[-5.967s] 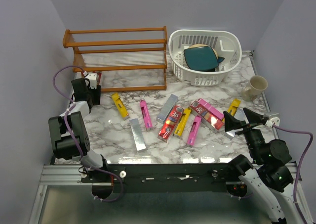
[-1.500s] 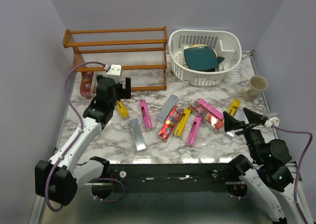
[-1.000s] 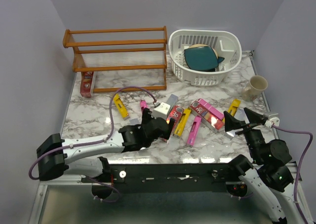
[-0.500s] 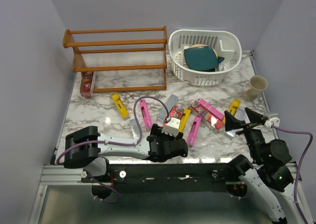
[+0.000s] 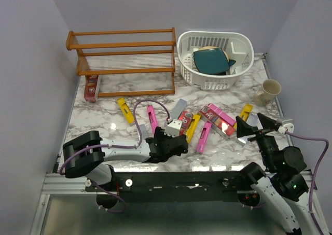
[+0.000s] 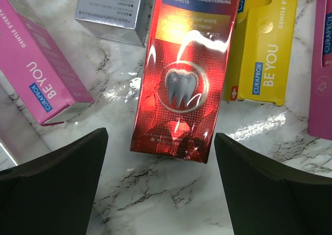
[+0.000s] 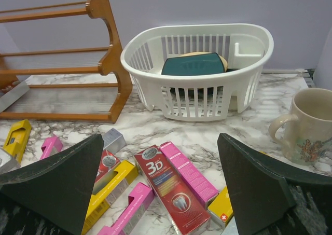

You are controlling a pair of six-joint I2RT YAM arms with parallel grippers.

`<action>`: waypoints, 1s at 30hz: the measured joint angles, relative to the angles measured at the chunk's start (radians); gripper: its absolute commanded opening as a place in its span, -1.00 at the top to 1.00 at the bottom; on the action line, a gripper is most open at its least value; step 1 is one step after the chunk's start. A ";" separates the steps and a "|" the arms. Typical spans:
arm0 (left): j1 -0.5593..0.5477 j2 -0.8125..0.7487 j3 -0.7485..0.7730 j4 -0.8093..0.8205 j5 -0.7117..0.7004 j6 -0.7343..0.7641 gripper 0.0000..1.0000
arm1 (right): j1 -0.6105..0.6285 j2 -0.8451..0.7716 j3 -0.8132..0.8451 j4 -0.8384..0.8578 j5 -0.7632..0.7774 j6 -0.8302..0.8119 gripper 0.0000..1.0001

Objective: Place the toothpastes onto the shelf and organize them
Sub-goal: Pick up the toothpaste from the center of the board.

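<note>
Several toothpastes lie loose mid-table: a red carton [image 6: 181, 74] with a tooth picture, a yellow one [image 6: 264, 48] to its right, a pink one [image 6: 36, 74] and a silver one [image 6: 111, 9] to its left. My left gripper [image 5: 174, 136] [image 6: 161, 136] is low over the table, open, with the red carton's near end level with its fingertips and touching neither. Another red carton [image 5: 92, 87] stands at the left end of the shelf [image 5: 124, 58], whose tiers are bare. My right gripper [image 5: 253, 125] [image 7: 161, 136] is open and holds nothing, facing a red "3D" carton [image 7: 174, 193].
A white slotted basket [image 5: 215, 58] holding a teal item stands right of the shelf. A mug [image 5: 267, 91] stands near the right edge. My left arm lies along the table's front, over a silver carton [image 5: 141, 130]. More cartons [image 5: 245, 112] lie well below my right gripper.
My left arm has left the shelf's left end and swung down across the front. Its gripper has come to the red carton's near end. The right arm has not moved.
</note>
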 measured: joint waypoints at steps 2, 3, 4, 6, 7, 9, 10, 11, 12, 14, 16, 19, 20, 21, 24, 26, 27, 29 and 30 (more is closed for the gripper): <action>0.013 -0.003 -0.010 0.035 0.026 0.019 -0.86 | 0.000 0.000 0.000 0.000 0.000 0.000 -1.00; 0.017 -0.002 -0.011 0.049 0.035 0.029 -0.86 | 0.000 0.000 0.000 0.000 0.000 0.000 -1.00; 0.020 -0.002 -0.011 0.062 0.042 0.037 -0.85 | 0.000 0.000 0.000 0.000 0.000 0.000 -1.00; 0.027 0.000 -0.011 0.093 0.055 0.054 -0.82 | 0.000 0.000 0.000 0.000 0.000 0.000 -1.00; 0.033 0.003 -0.011 0.106 0.060 0.062 -0.80 | 0.000 0.000 0.000 0.000 0.000 0.000 -1.00; 0.044 0.016 -0.011 0.139 0.076 0.081 -0.74 | 0.000 0.000 0.000 0.000 0.001 0.000 -1.00; 0.047 0.020 -0.013 0.150 0.081 0.091 -0.72 | 0.000 0.000 0.000 0.000 0.001 0.000 -1.00; 0.053 0.023 -0.018 0.164 0.087 0.100 -0.66 | 0.000 0.000 0.000 0.000 0.001 0.000 -1.00; 0.060 0.024 -0.024 0.180 0.095 0.106 -0.63 | 0.000 0.000 0.000 0.000 0.002 0.000 -1.00; 0.076 0.025 -0.038 0.205 0.108 0.117 -0.56 | 0.000 0.000 0.000 0.000 0.002 0.000 -1.00; 0.091 0.025 -0.055 0.232 0.126 0.125 -0.53 | 0.000 0.000 0.000 0.000 0.003 -0.001 -1.00; 0.103 0.029 -0.066 0.249 0.140 0.137 -0.50 | 0.000 0.000 0.000 0.000 0.003 -0.001 -1.00; 0.103 0.031 -0.066 0.253 0.144 0.142 -0.50 | 0.000 0.000 0.000 0.000 0.003 -0.001 -1.00; 0.103 0.034 -0.066 0.257 0.147 0.144 -0.50 | 0.000 0.000 0.000 0.000 0.003 -0.001 -1.00; 0.103 0.048 -0.066 0.262 0.155 0.151 -0.48 | 0.000 0.000 0.000 0.000 0.003 -0.001 -1.00; 0.103 0.060 -0.066 0.263 0.160 0.154 -0.40 | 0.000 0.000 0.000 0.000 0.003 -0.001 -1.00; 0.103 0.063 -0.066 0.263 0.162 0.159 -0.37 | 0.000 0.000 0.000 0.000 0.003 -0.001 -1.00; 0.103 0.067 -0.066 0.266 0.168 0.167 -0.32 | 0.000 0.000 0.000 0.000 0.003 -0.001 -1.00; 0.103 0.067 -0.066 0.267 0.169 0.170 -0.30 | 0.000 0.000 0.000 0.000 0.003 -0.001 -1.00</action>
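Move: The red toothpaste box to be gripped lies ahead of the left hand, its middle about 10 cm forward, 5 cm right and 3 cm below. A yellow toothpaste lies alongside, some 5 cm to its right; a silver box sits about 7 cm beyond it and 2 cm to its left. The near pink toothpaste is roughly 13 cm ahead and 7 cm left of the hand. From the right hand, the red box is about 11 cm forward, 26 cm left and 27 cm below. The left hand eases down, forward and right, about 2 cm each, fingers narrowing astride the red box's near end. ##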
